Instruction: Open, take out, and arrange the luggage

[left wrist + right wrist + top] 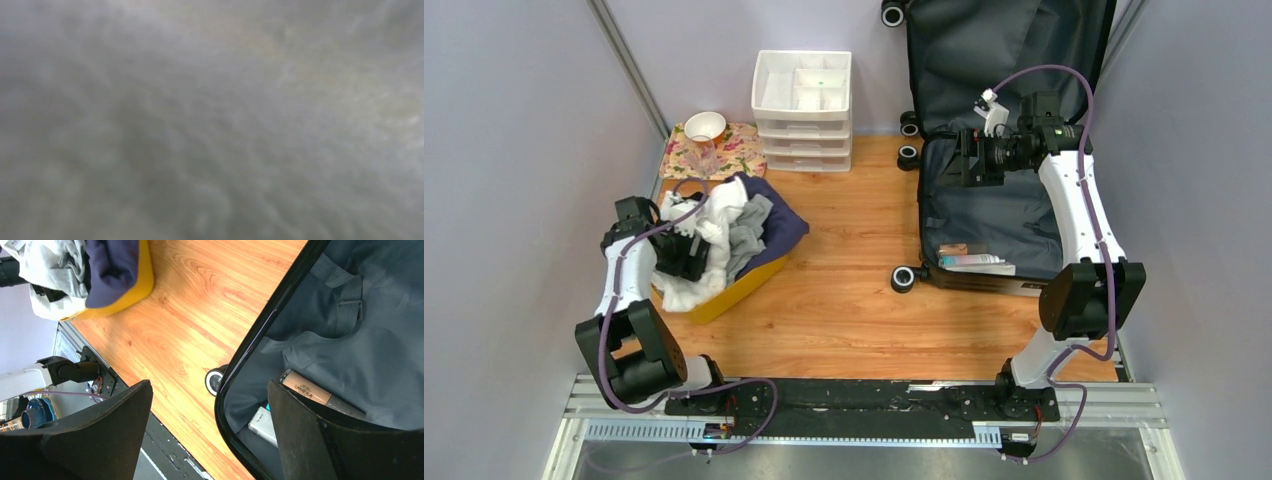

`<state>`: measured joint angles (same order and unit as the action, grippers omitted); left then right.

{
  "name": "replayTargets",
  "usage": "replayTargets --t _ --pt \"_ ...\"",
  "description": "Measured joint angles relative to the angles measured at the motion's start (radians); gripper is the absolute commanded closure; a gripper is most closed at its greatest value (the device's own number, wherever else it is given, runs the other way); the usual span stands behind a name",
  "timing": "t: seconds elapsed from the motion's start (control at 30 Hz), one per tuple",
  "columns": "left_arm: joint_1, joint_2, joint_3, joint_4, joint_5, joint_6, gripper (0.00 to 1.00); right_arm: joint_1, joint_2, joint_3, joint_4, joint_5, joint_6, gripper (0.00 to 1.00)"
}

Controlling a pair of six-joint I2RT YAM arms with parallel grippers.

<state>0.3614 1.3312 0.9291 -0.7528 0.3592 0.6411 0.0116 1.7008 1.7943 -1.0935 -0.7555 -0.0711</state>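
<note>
The luggage point(984, 215) lies open at the right, its lid leaning on the back wall and its dark grey lining point(370, 340) showing. Near its front edge lie a beige tube point(305, 387), a white box point(263, 425) and a pale tube point(972, 260). My right gripper point(964, 158) hovers over the luggage's left rim, open and empty point(210, 390). My left gripper point(686, 255) is pushed into white fluffy cloth point(714, 215) in the yellow bin point(734, 290). Its jaws stand wide. The left wrist view is only blurred pale cloth point(212, 120), with the fingers hidden.
Grey point(749, 235) and navy point(779, 220) clothes are heaped in the bin too. A white drawer organizer point(802, 95) stands at the back centre. Left of it a white bowl point(705, 125) sits on a floral cloth point(739, 150). A luggage wheel point(904, 278) juts onto the wooden floor.
</note>
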Motion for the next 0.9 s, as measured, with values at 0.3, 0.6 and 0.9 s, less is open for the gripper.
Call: replayTargets --t 0.3,0.6,0.9 --pt "0.155 0.085 0.099 -0.075 -0.215 -0.172 0.13 0.000 0.001 0.000 0.000 -0.005 0.000 0.11" --pt "0.189 0.198 0.337 -0.268 -0.238 -0.339 0.12 0.000 0.000 0.012 0.000 -0.006 -0.001 0.11" --pt "0.109 0.197 0.602 -0.400 -0.106 -0.338 0.12 0.001 0.001 0.014 -0.001 -0.012 -0.002 0.10"
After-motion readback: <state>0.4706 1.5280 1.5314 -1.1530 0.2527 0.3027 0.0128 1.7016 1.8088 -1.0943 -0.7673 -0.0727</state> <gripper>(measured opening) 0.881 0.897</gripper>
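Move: The yellow basket that the left hand is pushing at has its middle about 6 cm ahead of the hand, 8 cm to its right and some 4 cm lower; the fingers are down among its clothes. The floral tray lies roughly 25 cm ahead and 6 cm to the right, 8 cm lower, with the drawer unit about 27 cm ahead and 25 cm to the right. From the idle right hand, the basket is around 52 cm left, 4 cm back and 22 cm below. Leftward and low, the left hand keeps sweeping with open fingers sunk in the clothes, shoving the basket along the table for about 8 cm while drawing slightly back and turning some 30 degrees counter-clockwise. Slowing, it then lifts out of the clothes by about 10 cm, going forward as well and finally a little back to the right, fingers still wide open. ##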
